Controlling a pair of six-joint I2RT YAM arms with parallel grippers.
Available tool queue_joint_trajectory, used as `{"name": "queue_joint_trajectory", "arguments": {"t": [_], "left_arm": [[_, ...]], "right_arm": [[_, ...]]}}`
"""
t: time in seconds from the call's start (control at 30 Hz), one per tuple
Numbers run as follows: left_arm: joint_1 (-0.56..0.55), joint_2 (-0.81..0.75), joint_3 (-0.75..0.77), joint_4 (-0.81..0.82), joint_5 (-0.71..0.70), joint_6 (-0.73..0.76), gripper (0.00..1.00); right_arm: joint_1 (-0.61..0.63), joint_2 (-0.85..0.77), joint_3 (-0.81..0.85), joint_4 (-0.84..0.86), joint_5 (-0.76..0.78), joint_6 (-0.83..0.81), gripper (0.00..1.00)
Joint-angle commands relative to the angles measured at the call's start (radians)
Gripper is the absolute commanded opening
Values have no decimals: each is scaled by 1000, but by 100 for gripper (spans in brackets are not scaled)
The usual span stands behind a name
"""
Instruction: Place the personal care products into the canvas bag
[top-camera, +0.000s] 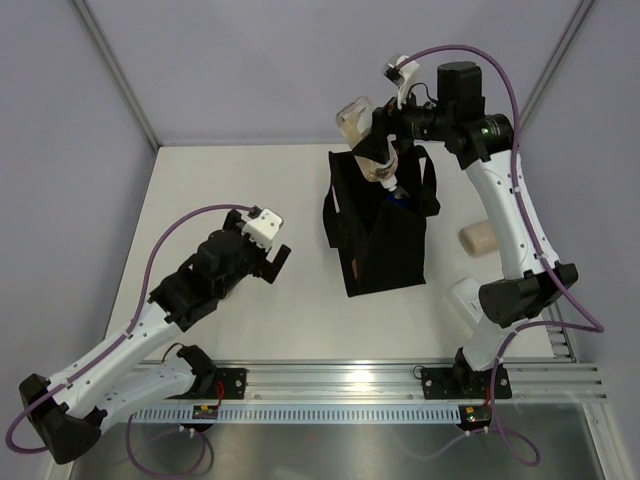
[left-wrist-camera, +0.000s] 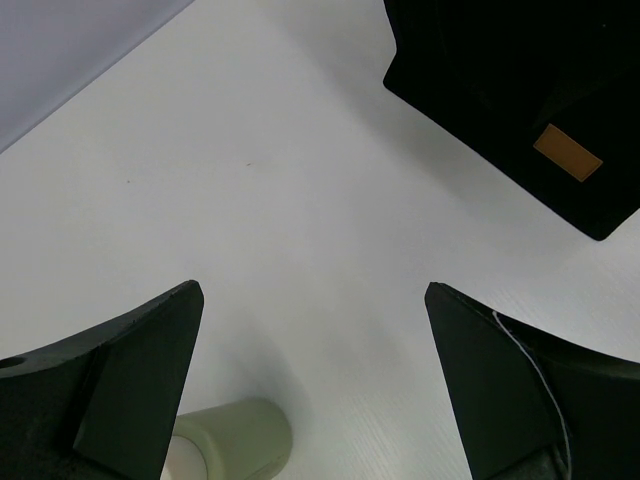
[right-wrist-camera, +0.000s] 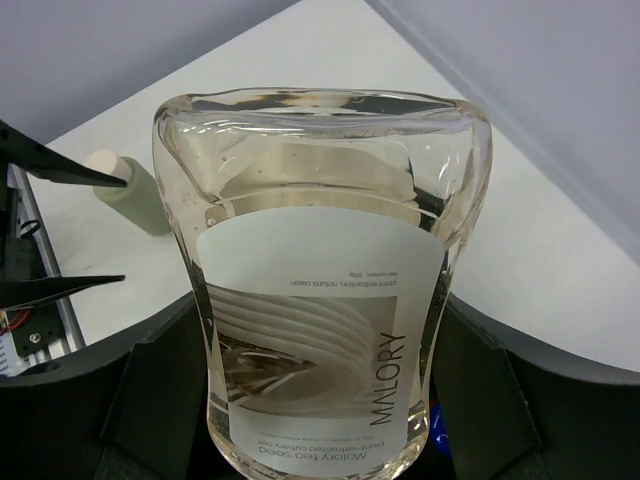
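My right gripper (top-camera: 376, 150) is shut on a clear bottle (top-camera: 356, 118) with a white "Malory" label (right-wrist-camera: 320, 300). It holds the bottle tilted just above the open top of the black canvas bag (top-camera: 385, 240). Something blue (top-camera: 398, 195) shows inside the bag. The bottle fills the right wrist view, with a dark finger on each side of it. My left gripper (top-camera: 276, 262) hangs open over the table left of the bag, with nothing between its fingers. A pale green bottle (left-wrist-camera: 235, 440) lies under it, near the left finger. A beige tub (top-camera: 478, 240) and a flat white bottle (top-camera: 470, 298) lie right of the bag.
The bag's side with a tan patch (left-wrist-camera: 567, 152) is at the upper right of the left wrist view. A metal rail (top-camera: 380, 395) runs along the table's near edge. Grey walls with frame posts close off the back and sides.
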Motion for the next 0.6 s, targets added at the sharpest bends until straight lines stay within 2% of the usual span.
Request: {"name": "queue_joint_trajectory", "arguments": {"t": [0.0,0.17,0.27,0.43,0.57], "left_arm": [[4,1,-6,48,-22,21,99],[4,-7,-4,46,-11,19,99],[4,-10,-3,46,-4,21,99],[4,-21,-1,46,12,18,99],[4,-15,4,43,32,16,99]], "right_arm": [[-22,-8,-75,224,-18,67,0],[-20,-29,-251,293,37,6,0],[-20,-48,-313,264,87,-26,0],[-22,-112,-364,92,151,-120,0],[-7,-103,-351,-51,222,-200,0]]}}
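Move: My right hand holds the clear bottle, with the canvas bag's open mouth roughly straight beneath, some 16 cm down. The blue bottle inside lies about 5 cm farther out, 7 cm to the right and 26 cm down; on the table, the beige bottle is level ahead, about 33 cm right and 38 cm down. From my left hand the bag's mouth is about 14 cm ahead, 32 cm right and slightly above. I lower the clear bottle into the bag's mouth with my right hand, sinking about 16 cm, quickly at first and slower near the end. On the way I bulge some 3 cm forward and ease back, drifting about 4 cm to the right, while the wrist tips the fingers some 20 degrees further down; they keep their hold. ##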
